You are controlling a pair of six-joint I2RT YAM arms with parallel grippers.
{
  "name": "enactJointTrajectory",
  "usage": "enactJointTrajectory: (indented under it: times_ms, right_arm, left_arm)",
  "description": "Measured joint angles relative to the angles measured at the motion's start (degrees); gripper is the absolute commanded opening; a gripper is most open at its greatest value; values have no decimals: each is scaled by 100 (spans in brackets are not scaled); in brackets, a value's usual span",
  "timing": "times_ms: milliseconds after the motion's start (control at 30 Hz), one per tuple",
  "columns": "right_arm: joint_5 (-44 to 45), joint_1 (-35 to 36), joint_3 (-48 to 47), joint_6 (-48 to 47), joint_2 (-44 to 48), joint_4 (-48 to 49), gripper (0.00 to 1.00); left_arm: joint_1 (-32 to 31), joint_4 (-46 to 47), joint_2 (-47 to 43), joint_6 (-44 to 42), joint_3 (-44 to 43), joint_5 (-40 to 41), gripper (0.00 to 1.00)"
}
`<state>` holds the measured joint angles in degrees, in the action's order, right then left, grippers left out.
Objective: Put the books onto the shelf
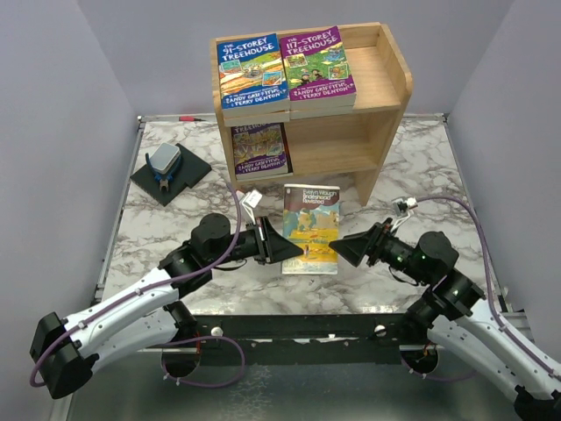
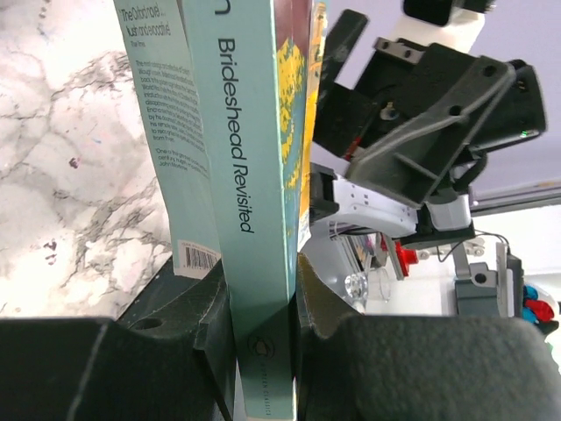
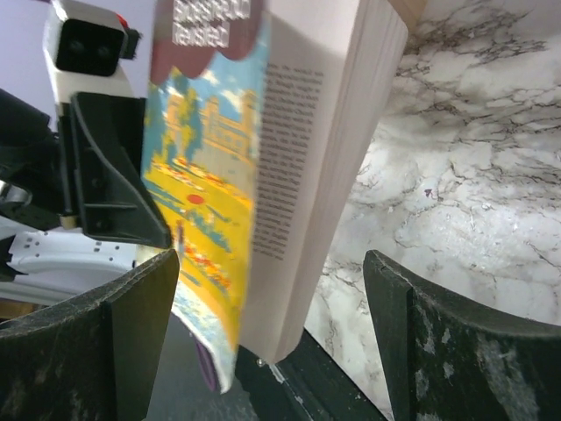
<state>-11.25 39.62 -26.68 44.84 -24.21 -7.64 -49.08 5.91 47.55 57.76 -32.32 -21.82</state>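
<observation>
A teal-spined book, "Brideshead Revisited" (image 1: 312, 230), hangs cover up over the marble table in front of the shelf (image 1: 392, 88). My left gripper (image 2: 261, 289) is shut on its spine (image 2: 254, 219), one finger on each cover. My right gripper (image 3: 270, 263) stands open around the book's page edge (image 3: 307, 158), and neither finger (image 3: 438, 342) touches it. In the top view the left gripper (image 1: 294, 250) and the right gripper (image 1: 337, 248) face each other across the book. A blue Treehouse book (image 1: 252, 70) and a purple one (image 1: 318, 63) lie on the shelf's top. Another (image 1: 259, 149) lies on the lower tier.
A black square pad (image 1: 171, 175) with a blue-grey tool (image 1: 164, 162) lies at the back left of the table. Grey walls close the sides, and the table's near edge runs in front of both grippers.
</observation>
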Motion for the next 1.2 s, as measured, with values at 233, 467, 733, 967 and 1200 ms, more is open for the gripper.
enactJointTrajectory:
  times_ms: [233,467,733,967,1200]
  right_arm:
    - [-426,0,-4,-81,-402,535,90]
    - [-992,0,162,184,-476,1582,92]
    - [-1521,0,413,743,-501,2863,93]
    - [-1851,0,490,1266,-820,3971,93]
    - [-2155,0,501,1685,-1261,4872,86]
  left_arm:
    - [0,79,-129,55,-313,-221,0]
    - [0,566,-210,354,-402,-549,0]
    - [0,1156,-214,713,-584,-852,0]
    - [0,1631,-212,966,-662,-1012,0]
    - [0,1849,-212,1084,-664,-1049,0]
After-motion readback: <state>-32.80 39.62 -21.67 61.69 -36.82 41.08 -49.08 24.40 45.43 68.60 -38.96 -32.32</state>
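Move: The left fingers already pinch the Brideshead book by its spine; its middle lies about 5 cm ahead of the left hand and 5 cm right, roughly level. From the open right hand it is some 4 cm ahead and 7 cm left, its page edge just off the fingertips. The shelf's empty lower bay lies roughly 23 cm ahead of the right hand and 2 cm left, with the 52-Storey book about 16 cm left of the bay, both roughly level. Left lifts the still-pinched book about 14 cm; open right rises leftward, turning counter-clockwise to straddle the page edge. ##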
